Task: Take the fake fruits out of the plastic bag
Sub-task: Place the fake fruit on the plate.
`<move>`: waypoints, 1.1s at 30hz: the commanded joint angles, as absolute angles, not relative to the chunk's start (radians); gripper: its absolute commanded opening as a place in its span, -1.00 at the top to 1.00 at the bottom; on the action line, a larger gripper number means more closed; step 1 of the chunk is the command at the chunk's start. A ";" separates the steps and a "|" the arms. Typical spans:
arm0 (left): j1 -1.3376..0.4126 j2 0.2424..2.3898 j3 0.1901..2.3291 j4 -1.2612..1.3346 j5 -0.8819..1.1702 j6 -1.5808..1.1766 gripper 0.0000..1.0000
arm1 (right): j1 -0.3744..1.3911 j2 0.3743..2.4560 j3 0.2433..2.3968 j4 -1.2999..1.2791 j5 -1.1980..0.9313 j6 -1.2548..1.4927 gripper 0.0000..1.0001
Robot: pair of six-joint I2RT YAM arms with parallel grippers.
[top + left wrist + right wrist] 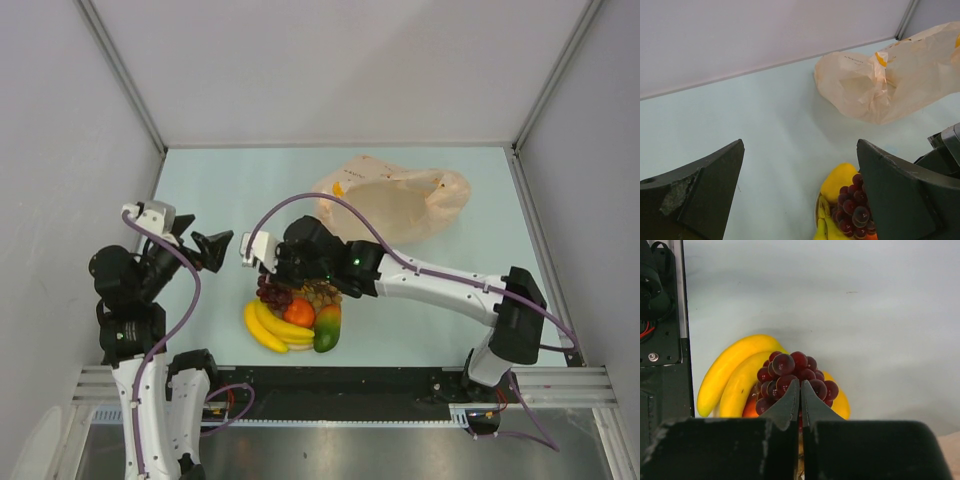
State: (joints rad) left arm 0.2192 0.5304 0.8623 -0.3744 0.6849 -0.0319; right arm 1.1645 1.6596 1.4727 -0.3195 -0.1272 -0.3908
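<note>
The fake fruits lie piled on a cream plate (816, 216) near the table's front: yellow banana bunch (268, 325), orange ball (299, 312), green-red mango (327, 325) and yellow pepper-shaped piece (840, 181), with the dark red grape bunch (274, 294) held over them by my right gripper. My right gripper (800, 382) is shut right at the grape bunch (790, 371), its tips against the top of the cluster over the pile. My left gripper (800, 150) is open and empty, held above the table left of the pile. The peach-beige plastic bag (395, 205) lies crumpled at the back right.
Grey walls enclose the table on the left, back and right. The bag also shows in the left wrist view (890, 85), far right. The arm bases and a metal rail (350, 385) run along the front edge.
</note>
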 commanded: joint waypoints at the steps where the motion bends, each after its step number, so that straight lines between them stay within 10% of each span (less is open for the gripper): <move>1: 0.229 0.538 0.859 -0.336 0.707 -0.058 -0.99 | 1.154 1.568 1.445 -0.322 -0.104 -0.357 1.00; 33: 0.230 0.563 0.851 -0.305 0.699 -0.084 -1.00 | 1.088 1.440 1.161 -0.434 -0.230 -0.310 1.00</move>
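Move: The right hand's shut fingers hold the red grapes, which hang below them. The middle of the plate lies roughly 5 cm to this hand's right, 4 cm back and 20 cm below, with the orange at about its centre. Counted from the right hand, the yellow pepper is about 4 cm right and 3 cm ahead, the bananas 8 cm back and level sideways, and the mango 11 cm right and 8 cm back. From the left hand, the plate's middle is some 15 cm right, 8 cm back and 30 cm below. The right hand carries the hanging grapes to its right, nearly level for the first 5 cm, then sinks more and more steeply while still going right and drawing slightly back, for about 9 cm right and 7 cm down in all. Its fingers stay shut at the end of the bunch and tip some 10 to 15 degrees further downward, so that the bunch is laid onto the fruit on the plate, trailing off to the left of the fingertips. ##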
